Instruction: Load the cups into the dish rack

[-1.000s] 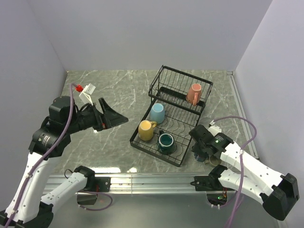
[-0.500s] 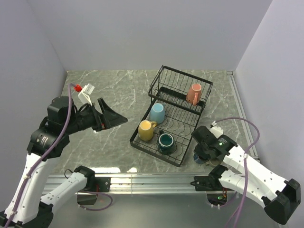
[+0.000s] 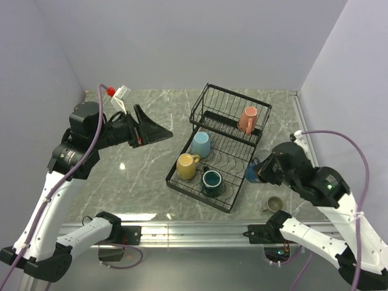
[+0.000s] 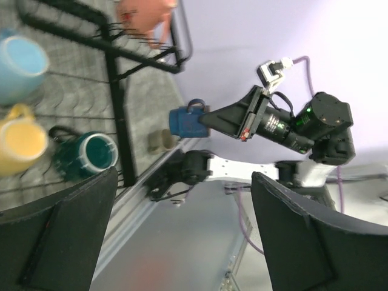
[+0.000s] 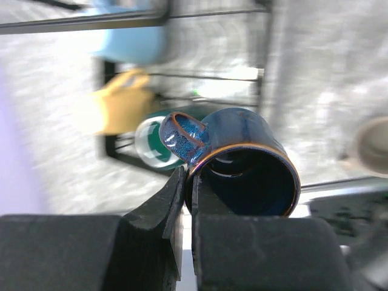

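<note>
My right gripper is shut on the rim of the navy blue mug, one finger inside and one outside, holding it in the air by the right edge of the black dish rack; the mug also shows in the top view and the left wrist view. In the rack sit the salmon pink mug on the raised basket, and the light blue, yellow-cream and dark teal-green mugs on the lower tray. The small beige-grey mug stands on the table near the front right. My left gripper is open and empty, raised left of the rack.
The marble table top is walled in on three sides. A metal rail runs along the near edge by the arm bases. The right arm's purple cable loops above the table's right side.
My right gripper has lifted the navy blue mug off the table near the beige-grey mug and carried it up toward the rack's right edge. My left arm has risen and shifted slightly right.
</note>
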Robot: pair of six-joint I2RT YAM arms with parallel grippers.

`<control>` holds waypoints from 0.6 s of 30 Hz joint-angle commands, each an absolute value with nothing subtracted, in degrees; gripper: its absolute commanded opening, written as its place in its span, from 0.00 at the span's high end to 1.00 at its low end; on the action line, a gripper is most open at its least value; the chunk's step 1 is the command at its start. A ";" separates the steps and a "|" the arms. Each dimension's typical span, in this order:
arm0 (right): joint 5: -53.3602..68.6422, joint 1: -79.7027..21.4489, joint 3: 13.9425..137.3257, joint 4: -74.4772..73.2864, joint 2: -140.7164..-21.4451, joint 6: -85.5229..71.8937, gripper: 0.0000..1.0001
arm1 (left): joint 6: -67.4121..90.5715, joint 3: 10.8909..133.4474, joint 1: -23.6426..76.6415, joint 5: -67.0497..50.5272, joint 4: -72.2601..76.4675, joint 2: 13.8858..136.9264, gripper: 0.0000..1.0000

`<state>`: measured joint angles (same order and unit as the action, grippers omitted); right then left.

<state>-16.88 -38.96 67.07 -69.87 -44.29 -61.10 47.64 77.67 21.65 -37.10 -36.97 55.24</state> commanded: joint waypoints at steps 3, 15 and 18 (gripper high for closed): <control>-2.84 -38.67 74.69 -49.87 -43.94 -57.22 1.00 | 58.69 73.57 21.45 -50.78 -12.60 55.55 0.01; 16.78 -37.88 75.07 -10.04 -52.29 -66.34 1.00 | 64.08 71.89 21.45 -50.98 -0.53 60.90 0.01; 18.89 -37.79 71.30 -1.16 -52.73 -70.99 1.00 | 62.58 72.51 21.53 -50.45 -1.57 61.96 0.01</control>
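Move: The right hand already holds the navy mug. The open left gripper it heads for is about 29 cm to its left, 3 cm ahead and 15 cm higher. On the rack, some 19 cm below the right hand, the dark green mug is 15 cm left and 4 cm ahead; the yellow mug is 23 cm left and 11 cm ahead. From the left hand, the navy mug lies about 27 cm right, 2 cm back and 15 cm down. Up about 20 cm and left some 15 cm, drifting slightly forward, the right hand swings the navy mug over the rack towards the left gripper, keeping its pinch while its down-slanting fingers turn level and point forward-left. The wide-open left hand rises and shifts right, about 4 cm each, towards the mug, tilting slightly. ##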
